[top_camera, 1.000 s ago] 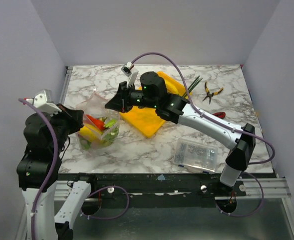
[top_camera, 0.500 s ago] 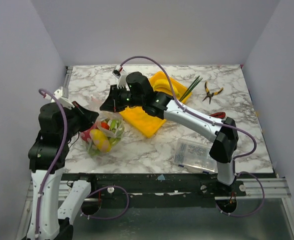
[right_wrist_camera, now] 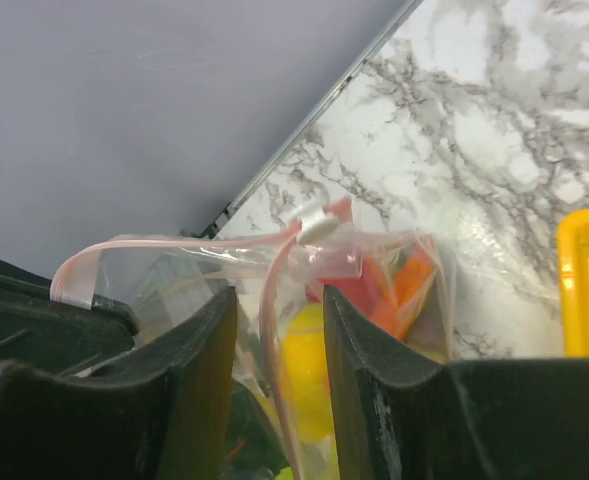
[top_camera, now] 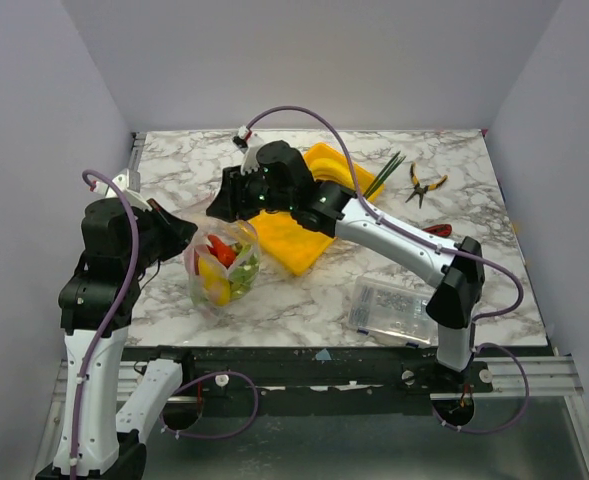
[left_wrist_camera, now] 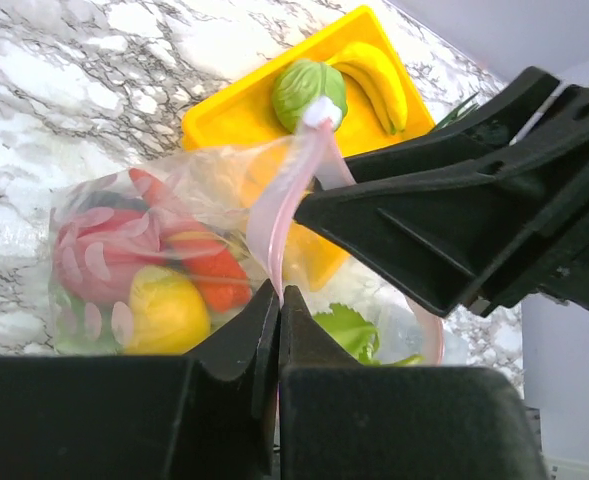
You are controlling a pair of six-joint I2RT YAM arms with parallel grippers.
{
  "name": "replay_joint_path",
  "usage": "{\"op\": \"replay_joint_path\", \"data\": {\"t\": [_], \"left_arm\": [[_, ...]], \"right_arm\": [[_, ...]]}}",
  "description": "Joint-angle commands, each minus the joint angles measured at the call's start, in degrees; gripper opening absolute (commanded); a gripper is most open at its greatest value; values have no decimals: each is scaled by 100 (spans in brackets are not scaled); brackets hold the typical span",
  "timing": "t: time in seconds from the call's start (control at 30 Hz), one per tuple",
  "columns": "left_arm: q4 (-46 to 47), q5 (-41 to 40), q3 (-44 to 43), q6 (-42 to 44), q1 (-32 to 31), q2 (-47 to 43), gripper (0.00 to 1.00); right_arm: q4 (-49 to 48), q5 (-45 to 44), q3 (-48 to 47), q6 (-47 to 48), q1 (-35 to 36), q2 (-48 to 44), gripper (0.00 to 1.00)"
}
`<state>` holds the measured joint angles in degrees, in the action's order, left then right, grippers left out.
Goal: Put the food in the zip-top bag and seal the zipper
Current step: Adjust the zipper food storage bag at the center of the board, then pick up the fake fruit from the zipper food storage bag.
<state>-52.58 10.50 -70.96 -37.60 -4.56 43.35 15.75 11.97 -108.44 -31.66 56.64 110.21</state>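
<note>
The zip-top bag (top_camera: 224,268) hangs upright over the table's left part, with a red tomato (left_wrist_camera: 104,255), a yellow piece (left_wrist_camera: 164,312), a red pepper (left_wrist_camera: 216,282) and green leaves (left_wrist_camera: 349,330) inside. My left gripper (top_camera: 186,236) is shut on the pink zipper (left_wrist_camera: 289,195) at the bag's mouth (left_wrist_camera: 277,292). My right gripper (top_camera: 224,200) is open, its fingers on either side of the zipper strip (right_wrist_camera: 274,340), just below the white slider (right_wrist_camera: 319,222). Bananas (left_wrist_camera: 379,75) and a green leafy piece (left_wrist_camera: 309,90) lie on the yellow tray (top_camera: 294,240).
Yellow-handled pliers (top_camera: 426,183) and green stems (top_camera: 384,175) lie at the back right. A red utility knife (top_camera: 436,230) shows behind my right arm. A rigid clear box of small parts (top_camera: 392,308) stands at the front right.
My left gripper has swung right and lowered the bag a little. My right gripper has opened at the bag's mouth.
</note>
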Motion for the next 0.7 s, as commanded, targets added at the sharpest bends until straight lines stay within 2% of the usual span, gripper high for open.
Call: {"op": "replay_joint_path", "data": {"t": [0.0, 0.13, 0.3, 0.47, 0.67], "left_arm": [[291, -54, 40, 95, 38, -58, 0], [350, -22, 94, 95, 50, -44, 0], [379, -15, 172, 104, 59, -28, 0], [371, 11, 183, 126, 60, -37, 0], [398, 163, 179, 157, 59, -22, 0]], "right_arm": [[389, -840, -22, 534, -101, -739, 47], [368, -1386, 407, 769, -329, -1288, 64], [111, -1671, 1077, 807, -827, -1872, 77], [-396, -1749, 1937, 934, -1652, -2107, 81], [-292, -2354, 2040, 1563, -2667, -1304, 79]]}}
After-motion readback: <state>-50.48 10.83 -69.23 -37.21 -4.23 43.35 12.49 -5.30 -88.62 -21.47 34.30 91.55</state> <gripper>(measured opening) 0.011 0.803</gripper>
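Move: The right hand is at the zipper bag's upper rim. The banana in the yellow tray lies about 25 cm ahead, 25 cm to its right and 26 cm below, the cabbage roughly 21 cm ahead, 18 cm right and 24 cm below. The bag's food is some 20 cm below it and 2 cm back. For the left hand, pinching the rim, the banana is about 29 cm ahead, 28 cm right and 28 cm lower. Right fingers spread, leave the bag rim and arc about 25 cm right and forward over the tray. ##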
